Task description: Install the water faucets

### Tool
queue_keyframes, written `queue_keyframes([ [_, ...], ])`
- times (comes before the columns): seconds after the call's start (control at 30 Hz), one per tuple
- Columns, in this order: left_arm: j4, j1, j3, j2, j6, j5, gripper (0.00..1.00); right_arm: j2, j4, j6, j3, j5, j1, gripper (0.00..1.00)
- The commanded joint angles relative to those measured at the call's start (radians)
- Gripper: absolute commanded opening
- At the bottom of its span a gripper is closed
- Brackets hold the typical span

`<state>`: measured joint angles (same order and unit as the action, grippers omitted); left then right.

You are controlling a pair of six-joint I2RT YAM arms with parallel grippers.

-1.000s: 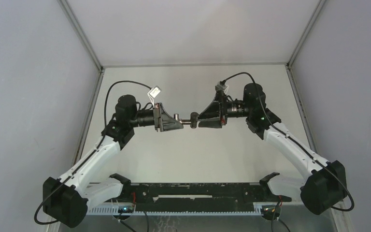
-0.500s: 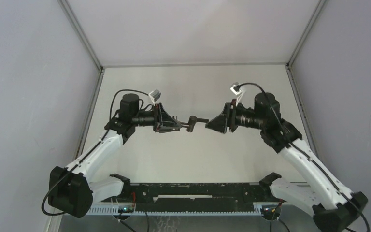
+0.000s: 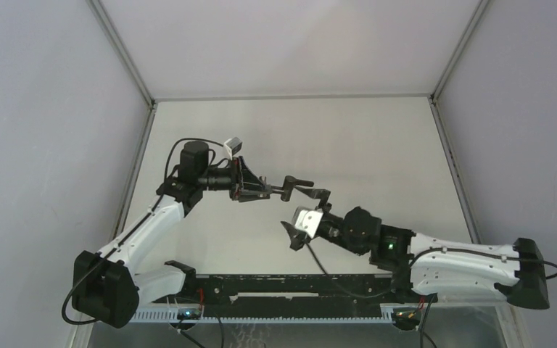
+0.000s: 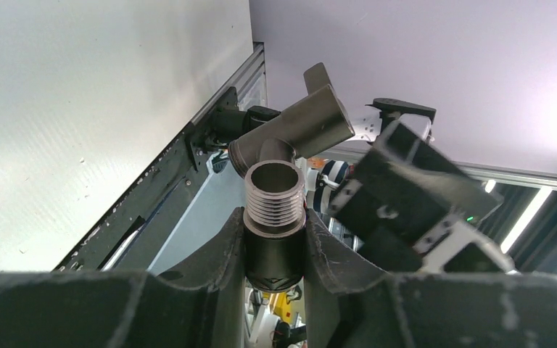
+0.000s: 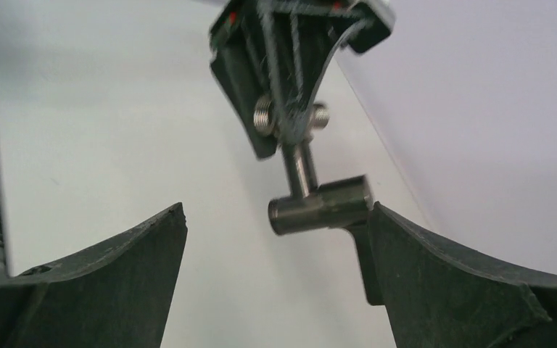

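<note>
My left gripper (image 3: 265,190) is shut on the silvery threaded fitting (image 4: 274,210) and holds it in the air above the table. The dark T-shaped tap piece (image 3: 295,183) sticks out from the fitting's end, and it also shows in the left wrist view (image 4: 297,130). My right gripper (image 3: 303,214) is open and empty, high above the table and just right of and nearer than the tap. In the right wrist view the tap (image 5: 323,205) hangs between my spread fingers, its thin lever (image 5: 359,254) close to the right finger (image 5: 464,290). The left gripper (image 5: 290,72) shows behind it.
A black rail (image 3: 297,286) runs along the near edge between the arm bases. The pale table (image 3: 348,138) is boxed in by grey walls on the left, right and back.
My right arm has drawn back from the tap, then swung down and toward the near edge, and its gripper is now open beside the tap. My left gripper still holds the fitting, which has tilted slightly.
</note>
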<state>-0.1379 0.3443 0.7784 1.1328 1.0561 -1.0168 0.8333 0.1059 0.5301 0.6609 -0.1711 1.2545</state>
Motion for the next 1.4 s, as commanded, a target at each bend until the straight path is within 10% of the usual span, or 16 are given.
queue_keyframes([
  [0.0, 0.029, -0.004, 0.088, -0.045, 0.022, -0.036, 0.0, 0.059, 0.248, 0.357, -0.064, -0.274, 0.072, 0.99],
  [0.33, 0.018, -0.004, 0.087, -0.047, 0.004, -0.032, 0.0, 0.215, 0.555, 0.539, -0.164, -0.37, 0.115, 0.95],
  [0.9, 0.017, -0.003, 0.081, -0.059, 0.0, -0.051, 0.0, 0.319, 0.499, 0.363, -0.121, -0.232, 0.001, 0.87],
  [1.37, 0.017, -0.003, 0.074, -0.064, -0.015, -0.06, 0.0, 0.275, 0.432, 0.242, -0.076, -0.107, -0.027, 0.48],
])
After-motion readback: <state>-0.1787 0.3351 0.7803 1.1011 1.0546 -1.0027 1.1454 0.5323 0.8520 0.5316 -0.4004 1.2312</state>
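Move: Held out by the left fingers on the threaded tee, the faucet body sits about 7 cm ahead of the open right hand, 3 cm to its left and 6 cm lower. The tee is roughly 6 cm left of the body at about that height; the faucet handle starts at the body's far end, some 9 cm ahead of the right hand and 2 cm to its right. From the left hand the body lies about 6 cm to the right, barely lower. Reaching forward and down by about 6 cm each, the right hand goes to the faucet body, dipping and rolling early, then advancing again and rising about 1 cm at the end. It swings some 10–15 degrees clockwise, and its wide-open fingers close to about half, a tip on either side of the body. The left hand stays put, keeping its grip on the tee. ##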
